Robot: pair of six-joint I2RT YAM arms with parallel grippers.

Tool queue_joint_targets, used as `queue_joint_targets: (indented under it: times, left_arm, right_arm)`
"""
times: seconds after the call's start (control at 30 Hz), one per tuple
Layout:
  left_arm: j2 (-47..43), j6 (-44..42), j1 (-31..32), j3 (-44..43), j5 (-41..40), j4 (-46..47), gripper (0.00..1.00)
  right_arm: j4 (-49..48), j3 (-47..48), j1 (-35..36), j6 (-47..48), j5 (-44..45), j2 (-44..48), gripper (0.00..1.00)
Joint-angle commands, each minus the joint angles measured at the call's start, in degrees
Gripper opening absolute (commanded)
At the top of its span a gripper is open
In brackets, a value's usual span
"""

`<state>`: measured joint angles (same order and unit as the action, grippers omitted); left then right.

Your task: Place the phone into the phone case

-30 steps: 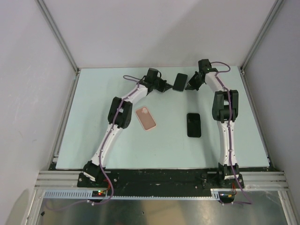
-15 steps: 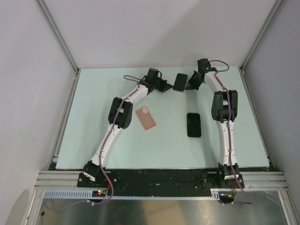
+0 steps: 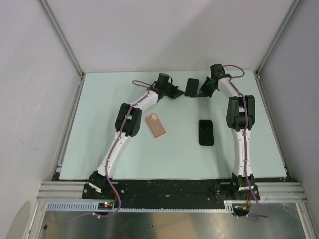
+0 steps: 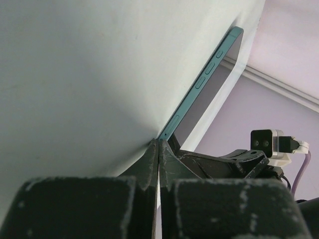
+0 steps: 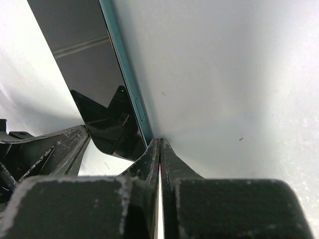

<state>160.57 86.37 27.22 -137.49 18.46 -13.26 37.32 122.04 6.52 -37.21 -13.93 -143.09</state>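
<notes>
The phone [image 3: 192, 87], dark-screened with a teal rim, lies flat at the far middle of the table. My left gripper [image 3: 182, 93] is shut, its closed tip against the phone's left near corner. The left wrist view shows that tip [image 4: 158, 142] touching the teal edge of the phone [image 4: 204, 82]. My right gripper [image 3: 200, 92] is also shut, and its tip [image 5: 159, 142] meets the phone's [image 5: 94, 89] right near corner. Neither has anything between its jaws. A pink phone case [image 3: 155, 125] lies open side up, nearer, left of centre.
A black phone-shaped slab [image 3: 206, 132] lies flat right of centre, beside the right arm's forearm. Grey walls and aluminium posts enclose the pale green table [image 3: 99, 139] at the back and sides. The phone sits close to the back edge.
The phone has turned slightly, standing straighter between the two closed tips. Both arms have barely shifted, and both grippers stay shut.
</notes>
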Motion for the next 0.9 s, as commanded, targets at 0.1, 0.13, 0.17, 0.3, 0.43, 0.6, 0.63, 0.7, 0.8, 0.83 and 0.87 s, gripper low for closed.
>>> queue_joint_targets:
  times: [0.1,0.13,0.17,0.3,0.43,0.6,0.63,0.7,0.8,0.83,0.87]
  left_arm:
    - [-4.07,-2.76,5.52,3.92,4.83,-2.48,0.00]
    - [-4.49,-2.82,5.71,4.61,4.79,-2.48,0.00]
    - [-4.88,-3.06,5.94,5.22,4.72,-2.48,0.00]
    - [-7.67,-4.22,6.38,9.35,4.59,-2.50,0.00]
    - [-12.13,-5.89,6.24,15.81,4.85,-2.44,0.00]
    - [-22.20,-10.60,4.68,26.48,4.15,-2.14,0.00]
    - [-23.84,-11.31,4.20,28.15,4.14,-2.13,0.00]
    - [-28.02,-12.65,3.33,31.56,4.29,-2.10,0.00]
    - [-32.99,-14.57,1.92,36.70,4.79,-2.05,0.00]
    - [-34.77,-15.14,1.50,38.23,4.99,-2.04,0.00]
    - [-36.28,-15.90,1.11,40.14,5.22,-2.04,0.00]
  right_arm:
    - [0.45,-8.10,1.06,1.34,1.32,2.88,0.00]
    - [0.19,-9.13,1.05,1.35,1.52,3.28,0.00]
    - [-0.06,-9.86,1.09,1.39,1.71,3.80,0.00]
    - [-1.16,-14.56,1.13,1.36,3.02,6.62,0.00]
    - [-3.59,-20.54,1.31,1.18,5.06,10.64,0.00]
    - [-2.09,-20.12,3.23,3.23,10.65,14.63,0.06]
    - [-2.00,-19.31,3.54,3.87,11.94,15.27,0.10]
    - [-1.55,-17.65,3.97,5.74,14.40,15.77,0.25]
    - [-1.87,-15.10,4.10,9.65,16.56,15.19,0.56]
    - [-2.19,-14.34,4.15,10.90,16.70,14.89,0.64]
    - [-2.57,-13.74,4.48,12.72,16.94,14.43,0.72]
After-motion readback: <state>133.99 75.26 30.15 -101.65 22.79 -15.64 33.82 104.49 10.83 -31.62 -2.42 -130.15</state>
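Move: The blue-edged phone lies flat between my closed fingertips, its near end pinched from both sides. Its middle is about 6 cm ahead of my left hand and 5 cm right, and about 6 cm ahead of my right hand and 5 cm left, a centimetre lower. The pink phone case is some 21 cm back and 17 cm left of my left hand. The cased black phone is roughly 26 cm straight back from my right hand. I draw both hands back along the table from the phone's near end. My left hand cuts back and right, pushing that end rightward, comes off, and swings left and up about 3 cm, finishing some 13 cm back. My right hand retreats about 5 cm, then opens its fingers and rolls some 15 degrees, right side up, as it starts to rise, clear of the phone. ##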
